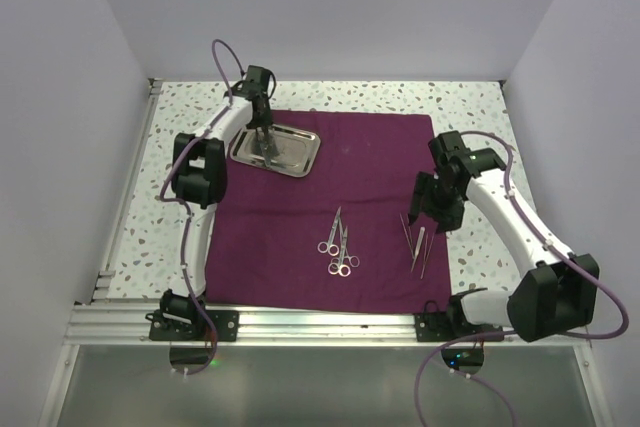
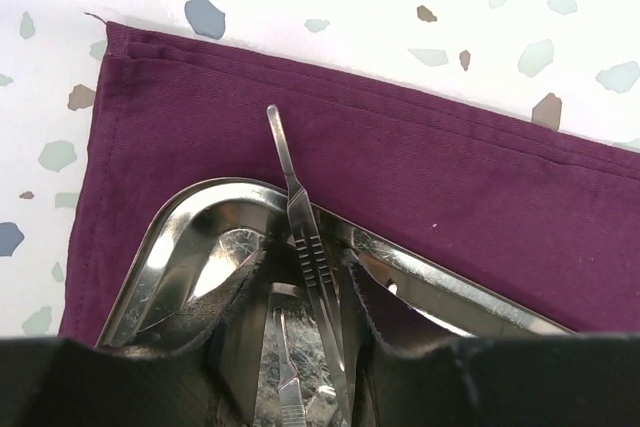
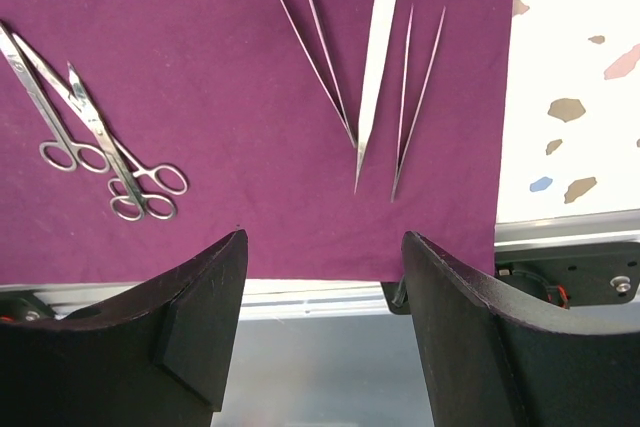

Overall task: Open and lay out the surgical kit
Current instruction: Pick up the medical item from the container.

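The dark magenta cloth wrap (image 1: 370, 152) lies spread flat on the table. The steel tray (image 1: 303, 138) sits on its far left corner. My left gripper (image 1: 263, 139) reaches down into the tray (image 2: 175, 222). Its jaws are open and narrow, one on each side of a flat ribbed steel handle (image 2: 305, 237) that leans over the tray's rim. A second thin instrument (image 2: 288, 379) lies on the tray floor. Scissors (image 1: 338, 247) (image 3: 95, 132) lie mid-cloth and tweezers (image 1: 415, 240) (image 3: 375, 57) to their right. My right gripper (image 1: 437, 215) (image 3: 325, 239) hovers open above the cloth's right side, holding nothing.
Speckled white tabletop (image 1: 470, 107) borders the cloth on the far side and both sides. A metal rail (image 1: 320, 322) runs along the near edge between the arm bases. White walls close in the left, back and right.
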Tool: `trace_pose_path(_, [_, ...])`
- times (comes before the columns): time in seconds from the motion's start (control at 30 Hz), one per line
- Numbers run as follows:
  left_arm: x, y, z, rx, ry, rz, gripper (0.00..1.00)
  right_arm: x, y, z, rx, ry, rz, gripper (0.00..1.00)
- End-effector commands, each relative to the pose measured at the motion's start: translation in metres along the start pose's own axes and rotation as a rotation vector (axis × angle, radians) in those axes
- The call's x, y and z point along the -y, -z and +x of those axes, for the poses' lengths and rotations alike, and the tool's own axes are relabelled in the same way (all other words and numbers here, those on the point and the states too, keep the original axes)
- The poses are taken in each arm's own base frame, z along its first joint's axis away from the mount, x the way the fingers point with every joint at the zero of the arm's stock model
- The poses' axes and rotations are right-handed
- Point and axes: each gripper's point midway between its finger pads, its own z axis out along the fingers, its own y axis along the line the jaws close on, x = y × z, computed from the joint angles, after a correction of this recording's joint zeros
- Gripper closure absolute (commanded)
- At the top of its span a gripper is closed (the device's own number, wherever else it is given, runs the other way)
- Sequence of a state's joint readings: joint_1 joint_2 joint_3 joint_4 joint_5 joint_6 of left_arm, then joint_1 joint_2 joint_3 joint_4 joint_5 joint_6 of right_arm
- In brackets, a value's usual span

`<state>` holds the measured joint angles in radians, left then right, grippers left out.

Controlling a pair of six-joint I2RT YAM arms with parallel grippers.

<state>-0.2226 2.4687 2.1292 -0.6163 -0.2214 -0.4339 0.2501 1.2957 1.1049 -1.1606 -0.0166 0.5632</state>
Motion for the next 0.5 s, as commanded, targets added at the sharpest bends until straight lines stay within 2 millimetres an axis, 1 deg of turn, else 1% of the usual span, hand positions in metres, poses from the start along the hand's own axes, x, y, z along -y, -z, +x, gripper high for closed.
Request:
trace_pose_path(0.0, [-0.013, -0.013, 0.008, -0.014, -0.005, -0.039, 0.64, -0.008, 0.006, -0.018, 0.049, 0.011, -0.012, 0.33])
trace_pose_path(0.1, [-0.018, -0.023, 0.016, -0.038, -0.006, -0.049, 0.71, -0.01, 0.004, -0.023, 0.046, 0.022, -0.01, 0.33])
trace_pose_path(0.13, [-0.019, -0.026, 0.018, -0.045, -0.005, -0.052, 0.77, -0.01, 0.004, -0.025, 0.047, 0.03, -0.01, 0.33])
trace_pose_path(0.17, [-0.021, -0.028, 0.02, -0.05, -0.005, -0.055, 0.8, -0.011, 0.005, -0.026, 0.049, 0.034, -0.011, 0.33])
trace_pose_path(0.2, [-0.022, -0.032, 0.022, -0.055, -0.003, -0.057, 0.86, -0.011, 0.004, -0.028, 0.045, 0.036, -0.008, 0.33])
trace_pose_path(0.23, [-0.021, -0.032, 0.019, -0.05, -0.002, -0.053, 0.9, -0.012, 0.004, -0.029, 0.046, 0.045, -0.009, 0.33])
trace_pose_path(0.27, [-0.022, -0.034, 0.022, -0.056, -0.001, -0.054, 0.93, -0.012, 0.004, -0.03, 0.045, 0.044, -0.008, 0.33])
trace_pose_path(0.3, [-0.022, -0.037, 0.021, -0.056, -0.001, -0.053, 0.99, -0.012, 0.004, -0.031, 0.044, 0.048, -0.007, 0.33])
trace_pose_path(0.37, [-0.02, -0.036, 0.014, -0.048, 0.006, -0.03, 1.0, -0.012, 0.002, -0.032, 0.04, 0.054, -0.004, 0.33])
trace_pose_path(0.47, [-0.011, -0.025, 0.0, -0.021, 0.01, 0.016, 1.0, -0.012, 0.001, -0.034, 0.039, 0.061, -0.006, 0.33])
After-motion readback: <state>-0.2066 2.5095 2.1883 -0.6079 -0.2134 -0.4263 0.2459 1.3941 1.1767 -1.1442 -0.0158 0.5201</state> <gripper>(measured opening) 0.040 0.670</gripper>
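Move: The scalpel, the medical item to be picked up, already lies between the left hand's open fingers, about 1 cm below and roughly level otherwise. The tray's middle is some 4 cm back and 3 cm right, 2 cm below; the cloth's far left corner sits about 10 cm ahead and 9 cm left. From the right hand the scalpel is roughly 36 cm ahead and 36 cm left, some 11 cm lower. Left fingers pinch shut on the scalpel's handle, easing 1.5 cm forward; the right hand drifts 2 cm forward. ##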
